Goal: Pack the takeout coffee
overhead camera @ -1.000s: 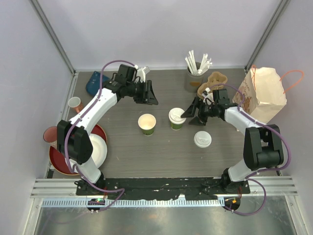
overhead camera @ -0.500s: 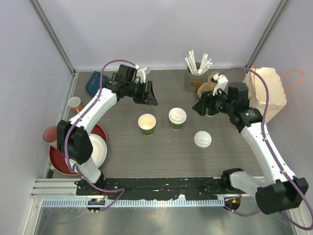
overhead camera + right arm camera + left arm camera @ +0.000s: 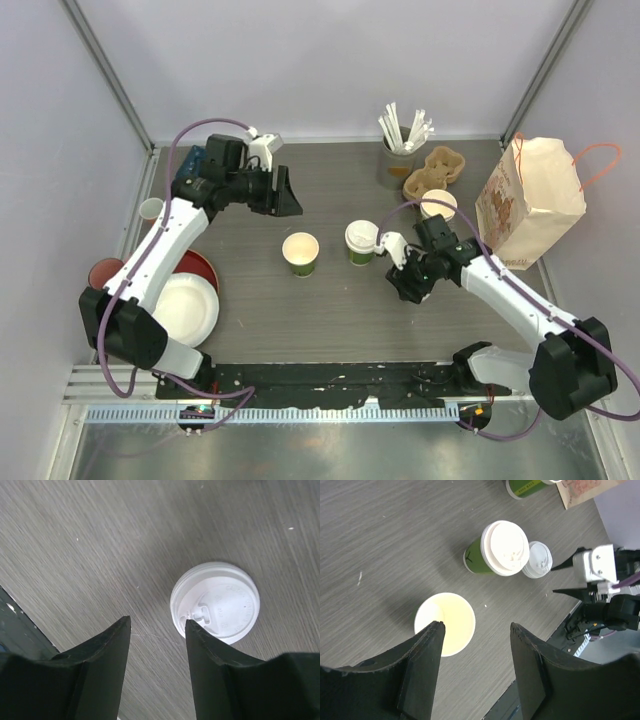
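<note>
An open paper cup point(image 3: 300, 252) point(image 3: 445, 622) with a pale, empty inside stands mid-table. Right of it is a green cup with a white lid point(image 3: 362, 241) point(image 3: 502, 550). A third cup point(image 3: 438, 205) sits by the cardboard carrier point(image 3: 436, 168), and the paper bag point(image 3: 530, 195) stands at the far right. A loose white lid point(image 3: 216, 602) point(image 3: 539, 560) lies flat on the table. My right gripper point(image 3: 406, 284) point(image 3: 157, 622) hovers open just beside it, one fingertip at its rim, nothing held. My left gripper point(image 3: 284, 195) point(image 3: 476, 626) is open and empty, up-left of the open cup.
A holder of stirrers point(image 3: 400, 148) stands at the back. Red bowls with a white plate point(image 3: 185, 305) sit at the left edge, with a pink cup point(image 3: 104, 272), a small cup point(image 3: 150, 208) and a blue object point(image 3: 190, 165) nearby.
My right arm swung from beside the lidded cup down over the loose lid, its jaws narrowing. My left arm drew back to the left and its jaws widened a little.
</note>
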Controlling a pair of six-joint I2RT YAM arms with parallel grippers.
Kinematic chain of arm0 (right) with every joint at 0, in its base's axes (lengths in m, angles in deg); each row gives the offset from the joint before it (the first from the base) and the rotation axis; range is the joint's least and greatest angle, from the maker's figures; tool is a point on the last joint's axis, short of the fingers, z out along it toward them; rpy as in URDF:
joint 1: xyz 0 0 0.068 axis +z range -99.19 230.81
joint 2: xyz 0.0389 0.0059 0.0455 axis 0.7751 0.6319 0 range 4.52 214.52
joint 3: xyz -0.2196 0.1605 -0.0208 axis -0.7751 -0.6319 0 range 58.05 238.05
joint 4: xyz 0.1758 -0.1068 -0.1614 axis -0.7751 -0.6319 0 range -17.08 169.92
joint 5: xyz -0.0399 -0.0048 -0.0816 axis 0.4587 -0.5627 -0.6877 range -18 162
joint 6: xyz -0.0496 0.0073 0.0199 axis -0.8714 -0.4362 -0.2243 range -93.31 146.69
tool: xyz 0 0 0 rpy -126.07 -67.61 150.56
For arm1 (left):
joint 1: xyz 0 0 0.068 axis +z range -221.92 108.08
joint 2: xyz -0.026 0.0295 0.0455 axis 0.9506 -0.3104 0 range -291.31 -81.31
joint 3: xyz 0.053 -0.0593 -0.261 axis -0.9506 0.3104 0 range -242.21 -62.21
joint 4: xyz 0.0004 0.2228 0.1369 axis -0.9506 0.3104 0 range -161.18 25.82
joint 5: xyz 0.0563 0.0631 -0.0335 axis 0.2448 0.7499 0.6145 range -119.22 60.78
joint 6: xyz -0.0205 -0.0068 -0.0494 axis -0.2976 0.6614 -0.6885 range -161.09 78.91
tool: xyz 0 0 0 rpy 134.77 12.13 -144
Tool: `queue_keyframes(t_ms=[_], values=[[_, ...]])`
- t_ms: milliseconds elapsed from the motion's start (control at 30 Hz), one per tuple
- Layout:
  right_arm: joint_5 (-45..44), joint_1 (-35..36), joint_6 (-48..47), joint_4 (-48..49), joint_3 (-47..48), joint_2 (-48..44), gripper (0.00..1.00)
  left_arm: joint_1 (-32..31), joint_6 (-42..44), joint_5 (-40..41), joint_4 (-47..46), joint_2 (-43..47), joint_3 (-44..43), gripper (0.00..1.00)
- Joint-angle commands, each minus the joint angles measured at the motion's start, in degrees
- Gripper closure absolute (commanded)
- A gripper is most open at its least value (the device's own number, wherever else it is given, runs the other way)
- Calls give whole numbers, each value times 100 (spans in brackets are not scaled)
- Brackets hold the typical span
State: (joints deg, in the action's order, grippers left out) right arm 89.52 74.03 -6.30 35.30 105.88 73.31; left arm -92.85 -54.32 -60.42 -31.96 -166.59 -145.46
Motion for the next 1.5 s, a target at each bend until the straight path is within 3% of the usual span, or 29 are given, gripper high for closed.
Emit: queue_keyframes(t_ms=[0, 133, 333, 600, 833, 933, 967, 1133, 1467], values=[[-55, 112, -726, 697, -520, -446, 48, 194, 146, -167, -204, 187, 98, 40], [-826, 357, -998, 981, -889, -393, 52, 221, 128, -325, -187, 160, 71, 40], [-1584, 464, -1069, 1069, -951, -253, 50, 230, 102, -448, -213, 187, 80, 40], [-1453, 508, -1139, 1237, -1039, -156, 49, 238, 128, -527, -204, 195, 80, 40], [-1936, 604, -1078, 1043, -890, 415, 51, 238, 128, -580, -178, 195, 54, 40], [-1849, 675, -1086, 1034, -942, 433, 59, 247, 154, -589, -178, 213, 54, 40], [-1849, 692, -1069, 1008, -951, 398, 66, 247, 154, -598, -178, 213, 45, 40], [-1822, 780, -937, 570, -741, 240, 85, 282, 146, -624, -161, 213, 19, 40], [-1365, 833, -621, -547, 252, -507, 99, 466, 181, -712, -46, 239, -34, 40]])
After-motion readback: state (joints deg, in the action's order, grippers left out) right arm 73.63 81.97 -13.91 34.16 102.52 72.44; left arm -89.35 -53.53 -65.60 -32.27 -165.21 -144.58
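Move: Just beyond the half-open right fingers sit the white lids, stacked flat: middle about 4 cm ahead, 3 cm to the right and 6 cm below. The lidded cup stands some 12 cm ahead and 10 cm to the left of that hand, its middle about 2 cm lower; the open cup is roughly 19 cm ahead and 9 cm to the right. From the left hand the lids lie about 28 cm right, 8 cm back and 22 cm down. Sinking about 6 cm and shifting some 3 cm to the right in two dips with a short forward creep between, the right hand reaches the near rim of the lids, its wrist tipping some 20 degrees so the fingers point more steeply down. They close almost fully, pinching the rim, and the hand then rises about 3 cm, easing slightly back. ##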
